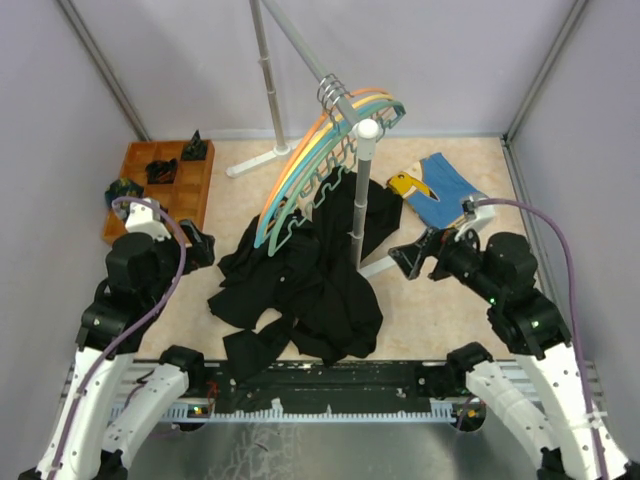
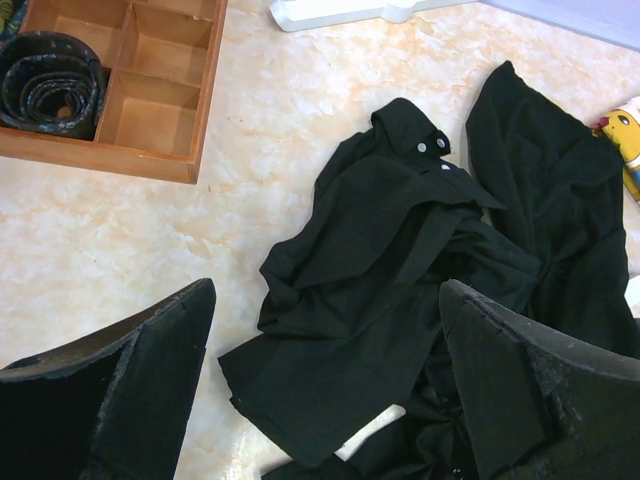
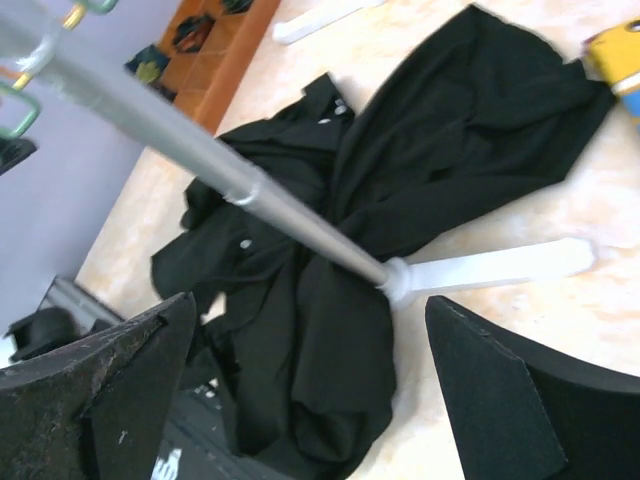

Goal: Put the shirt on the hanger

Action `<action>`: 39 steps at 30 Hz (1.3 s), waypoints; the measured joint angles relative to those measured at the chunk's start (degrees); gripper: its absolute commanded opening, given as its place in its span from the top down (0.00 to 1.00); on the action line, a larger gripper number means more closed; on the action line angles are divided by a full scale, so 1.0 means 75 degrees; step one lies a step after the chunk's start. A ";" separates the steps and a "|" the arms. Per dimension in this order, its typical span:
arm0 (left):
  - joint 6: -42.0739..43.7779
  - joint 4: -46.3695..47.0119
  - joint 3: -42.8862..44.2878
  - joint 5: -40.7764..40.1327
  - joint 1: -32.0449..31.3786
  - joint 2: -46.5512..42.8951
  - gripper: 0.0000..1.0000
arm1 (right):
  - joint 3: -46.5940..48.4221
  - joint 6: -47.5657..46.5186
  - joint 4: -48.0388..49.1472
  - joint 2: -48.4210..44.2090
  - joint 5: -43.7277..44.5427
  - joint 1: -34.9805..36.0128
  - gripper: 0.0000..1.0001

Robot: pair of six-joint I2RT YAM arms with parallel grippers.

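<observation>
The black shirt point(image 1: 300, 290) lies crumpled on the table in front of the clothes rack, part of it draped round the foot of the rack pole. In the left wrist view its collar with white buttons point(image 2: 425, 145) faces up. The orange hanger point(image 1: 298, 160) hangs from the rack's bar together with a yellow and a teal one, above the shirt. My left gripper point(image 1: 200, 245) is open just left of the shirt, its jaws point(image 2: 328, 300) spread above the cloth's near edge. My right gripper point(image 1: 410, 258) hovers open to the right of the pole, the shirt point(image 3: 420, 170) showing beyond its empty jaws point(image 3: 310, 310).
A wooden compartment tray point(image 1: 165, 185) with rolled ties point(image 2: 50, 80) sits at the back left. A blue-and-yellow garment point(image 1: 440, 190) lies at the back right. The rack's grey pole point(image 3: 250, 185) and white base foot point(image 3: 500, 265) stand between my right gripper and the shirt.
</observation>
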 measured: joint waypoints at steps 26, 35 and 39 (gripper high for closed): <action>-0.0615 0.0157 -0.0498 0.0944 0.0000 0.0210 0.01 | -0.1545 -0.0784 0.4584 0.2579 0.6796 0.5418 0.01; -0.0691 0.0169 -0.0554 0.1078 0.0000 0.0402 0.01 | -0.1591 -0.0379 0.4389 0.2489 0.4721 0.2871 0.01; -0.0694 0.0236 -0.0577 0.1166 0.0000 0.0495 0.01 | -0.1603 -0.0364 0.4258 0.2474 0.3751 0.1708 0.01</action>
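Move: The near upright of the hanger rack, the pole, stands at the right hand's height, about 10 cm ahead and 9 cm to its left. The hangers are roughly 16 cm ahead, 16 left and 15 above; the black shirt is some 7 ahead, 18 left and 24 below; the blue cloth is about 27 ahead, 10 right and 24 below. For the left hand, the shirt's middle is about 7 cm ahead, 20 right and 23 below. Swing the open right gripper left about 11 cm on the near side of the pole, then reach forward roughly 14 cm while sinking, turning clockwise and sweeping back right, so the left finger hooks the pole and drags it right. Meanwhile ease the open left gripper down and right some 5 cm over the shirt, tipping it slightly down. ##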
